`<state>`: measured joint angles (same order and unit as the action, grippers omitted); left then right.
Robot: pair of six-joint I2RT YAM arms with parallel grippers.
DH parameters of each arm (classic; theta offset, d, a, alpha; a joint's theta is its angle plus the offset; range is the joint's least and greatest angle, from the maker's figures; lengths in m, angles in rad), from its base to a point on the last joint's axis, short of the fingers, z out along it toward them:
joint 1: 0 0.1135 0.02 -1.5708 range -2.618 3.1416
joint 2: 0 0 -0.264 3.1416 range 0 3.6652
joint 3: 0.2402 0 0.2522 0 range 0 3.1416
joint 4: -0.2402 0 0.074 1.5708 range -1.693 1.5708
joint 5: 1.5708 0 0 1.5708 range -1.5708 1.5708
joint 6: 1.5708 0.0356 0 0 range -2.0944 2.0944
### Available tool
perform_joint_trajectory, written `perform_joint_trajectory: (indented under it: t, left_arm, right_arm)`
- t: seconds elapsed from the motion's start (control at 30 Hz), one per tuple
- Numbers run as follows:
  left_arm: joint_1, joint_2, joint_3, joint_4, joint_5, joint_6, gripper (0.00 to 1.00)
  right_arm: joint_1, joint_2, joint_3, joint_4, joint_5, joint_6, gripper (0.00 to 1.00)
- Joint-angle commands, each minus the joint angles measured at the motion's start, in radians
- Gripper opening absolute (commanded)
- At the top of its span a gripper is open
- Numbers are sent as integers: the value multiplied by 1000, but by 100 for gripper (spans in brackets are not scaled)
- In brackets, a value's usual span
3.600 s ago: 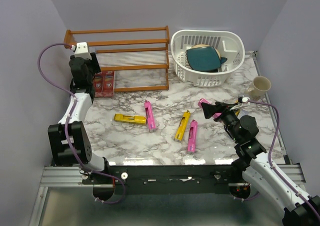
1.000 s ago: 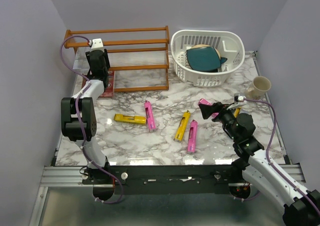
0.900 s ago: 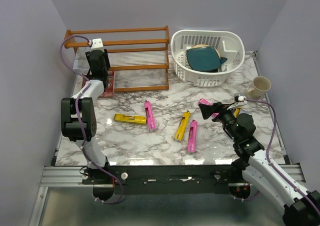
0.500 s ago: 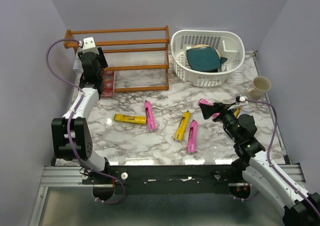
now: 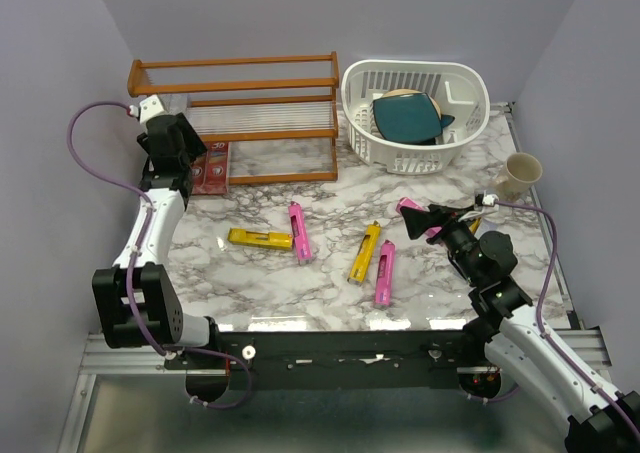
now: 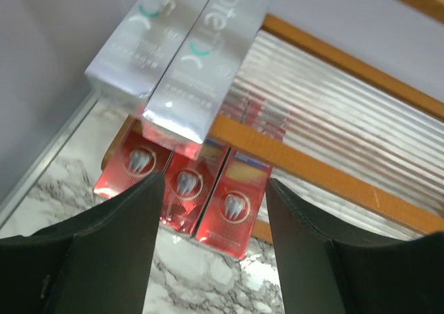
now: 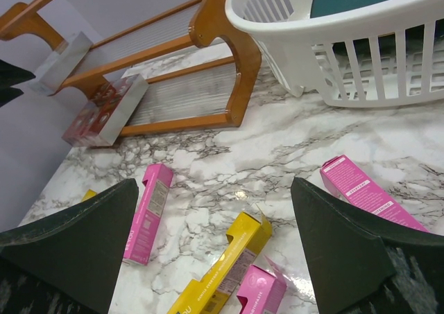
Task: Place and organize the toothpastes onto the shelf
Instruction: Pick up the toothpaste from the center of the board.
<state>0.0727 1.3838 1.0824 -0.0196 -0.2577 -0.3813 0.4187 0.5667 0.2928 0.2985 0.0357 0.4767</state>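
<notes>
The orange-brown shelf stands at the back left. In the left wrist view two silver toothpastes lie on its upper tier, at the left end. Three red toothpastes lie side by side under them on the lower tier. My left gripper hovers just in front of these, open and holding nothing. Loose toothpastes lie on the marble: yellow, pink, yellow, pink. My right gripper is wide open and empty above them, beside another pink carton.
A white slotted basket holding a teal item stands to the right of the shelf. A beige cup sits near the right edge. Walls close in on the left, back and right.
My left gripper has drawn back from the shelf's left end, toward the front, and its jaws have widened. The right arm has barely moved.
</notes>
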Motion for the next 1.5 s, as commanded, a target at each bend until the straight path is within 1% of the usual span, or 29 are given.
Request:
perform_joint_trajectory:
  t: [0.0, 0.17, 0.37, 0.63, 1.0, 1.33, 1.47]
  left_arm:
    - [56, -2, 21, -86, 63, -119, 72]
    - [107, 32, 31, -62, 120, -180, 72]
    - [116, 84, 63, -40, 176, -209, 72]
    - [116, 138, 132, -36, 169, -211, 72]
    - [118, 188, 168, -29, 166, -208, 72]
    - [118, 195, 183, -28, 155, -195, 72]
    - [119, 172, 172, -20, 143, -176, 72]
  right_arm:
    - [-3, -8, -9, 16, -3, -15, 100]
    - [-4, -4, -9, 16, -8, -15, 100]
    - [-4, -2, -7, 14, -5, -15, 100]
    - [-3, 1, -6, 16, -7, -15, 100]
    - [-4, 7, -6, 16, -7, -16, 100]
    - [-3, 12, -6, 21, -10, -16, 100]
    - [-3, 12, -6, 22, -14, -15, 100]
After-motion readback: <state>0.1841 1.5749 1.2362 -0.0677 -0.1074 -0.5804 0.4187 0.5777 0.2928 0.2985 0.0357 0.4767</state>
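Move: The pair of silver toothpastes on the left end of the upper shelf has its middle about 12 cm ahead of the left hand, 3 cm to its left and 3 cm below; the near ends are much closer. Of the hand, the red toothpastes are roughly 5 cm ahead, 1 cm left and 13 cm down; the yellow toothpaste is 20 cm back, 18 cm right, 18 cm below. From the right hand, the silver pair is some 26 cm ahead and 46 cm left, about level. The two silver toothpastes' near ends are what the empty left hand closes in on: it first slides some 2.5 cm left, easing slightly back and sinking, then goes forward about 4.5 cm, slowing as it arrives and bobbing a little in height. Early on it rolls roughly 15 degrees, left side dipping. The fingers stay open and finish close by the box ends; touch can't be made out. ##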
